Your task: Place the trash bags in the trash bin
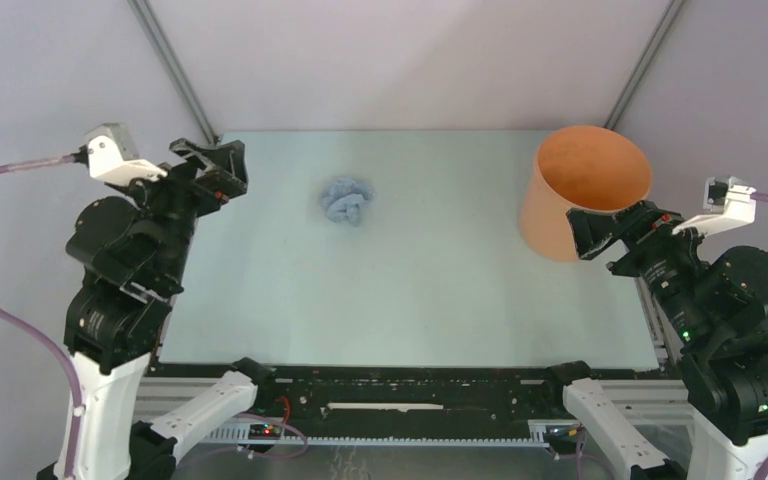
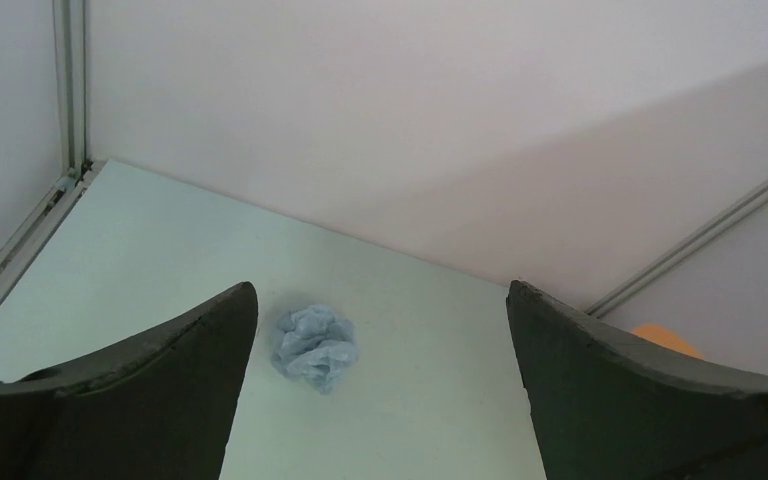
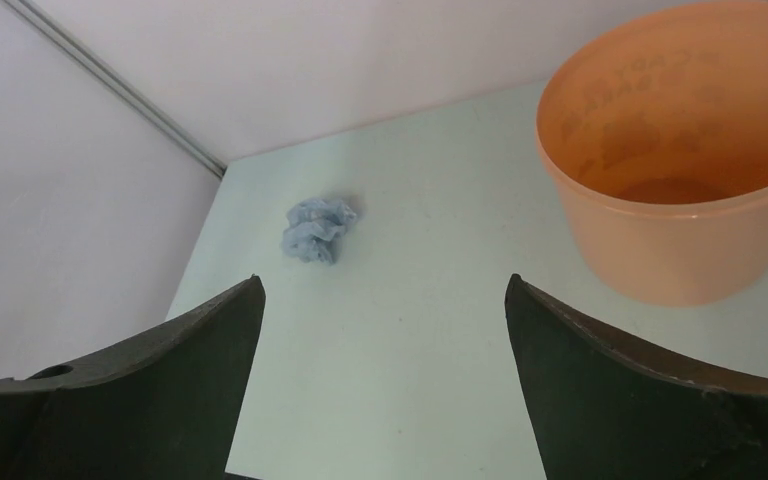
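A crumpled pale blue trash bag (image 1: 347, 200) lies in a small wad on the table, left of centre toward the back; it also shows as the trash bag (image 2: 314, 346) and the trash bag (image 3: 318, 229) in the wrist views. The orange trash bin (image 1: 585, 190) stands upright at the back right, and the trash bin (image 3: 682, 150) looks empty inside. My left gripper (image 1: 212, 166) hovers at the table's left edge, open and empty, well left of the bag. My right gripper (image 1: 602, 233) hangs open and empty just in front of the bin.
The pale green table (image 1: 410, 290) is walled by white panels with grey frame bars (image 1: 175, 65). A sliver of the trash bin (image 2: 665, 338) peeks past the left gripper's right finger.
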`<action>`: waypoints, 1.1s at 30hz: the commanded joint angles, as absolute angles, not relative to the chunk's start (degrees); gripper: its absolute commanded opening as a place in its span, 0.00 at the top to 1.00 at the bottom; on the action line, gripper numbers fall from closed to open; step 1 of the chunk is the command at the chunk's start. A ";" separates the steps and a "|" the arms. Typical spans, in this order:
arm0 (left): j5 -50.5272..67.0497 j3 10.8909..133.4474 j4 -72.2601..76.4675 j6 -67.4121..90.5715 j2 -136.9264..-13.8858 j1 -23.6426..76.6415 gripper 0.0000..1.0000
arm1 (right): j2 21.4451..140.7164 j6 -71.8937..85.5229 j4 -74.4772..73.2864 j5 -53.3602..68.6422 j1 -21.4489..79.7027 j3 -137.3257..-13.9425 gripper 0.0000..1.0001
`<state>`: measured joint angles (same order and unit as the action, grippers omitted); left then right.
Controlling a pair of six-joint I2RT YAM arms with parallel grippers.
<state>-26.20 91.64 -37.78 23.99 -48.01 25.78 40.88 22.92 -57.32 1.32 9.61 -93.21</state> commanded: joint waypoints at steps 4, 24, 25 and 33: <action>-24.42 92.45 -40.43 27.83 -52.84 24.22 0.00 | 41.49 23.40 -58.21 1.61 8.42 -92.32 0.01; 1.74 72.38 -27.86 45.89 -72.50 10.46 0.00 | 42.55 25.54 -58.03 12.45 8.17 -91.35 0.00; 2.23 73.34 -27.82 45.11 -75.00 10.46 0.00 | 45.11 24.32 -60.18 14.66 8.17 -92.76 0.00; 0.27 82.79 -29.52 34.56 -92.64 12.20 0.01 | 61.98 24.77 -56.06 11.25 23.83 -94.55 0.00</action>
<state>0.27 75.42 -29.71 41.39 -87.26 10.98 54.87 25.56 -59.33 12.64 15.09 -95.11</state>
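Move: Ahead and to the right of the high, open left hand lies the trash bag, about 22 cm forward, 11 cm right and some 46 cm below. The trash bin stands roughly 46 cm to the right of the bag and about 5 cm nearer the base. From the right hand, the bag is around 28 cm forward, 38 cm left and 41 cm down. Swooping down and forward onto the bag, the left hand eases ahead at first, then drops fast, about 31 cm down and 19 cm forward with a smaller drift right, its fingers wide open and tipping nearly 50 degrees downward. The right hand sinks a little, then late swings forward and left towards the middle of the table, still open. ##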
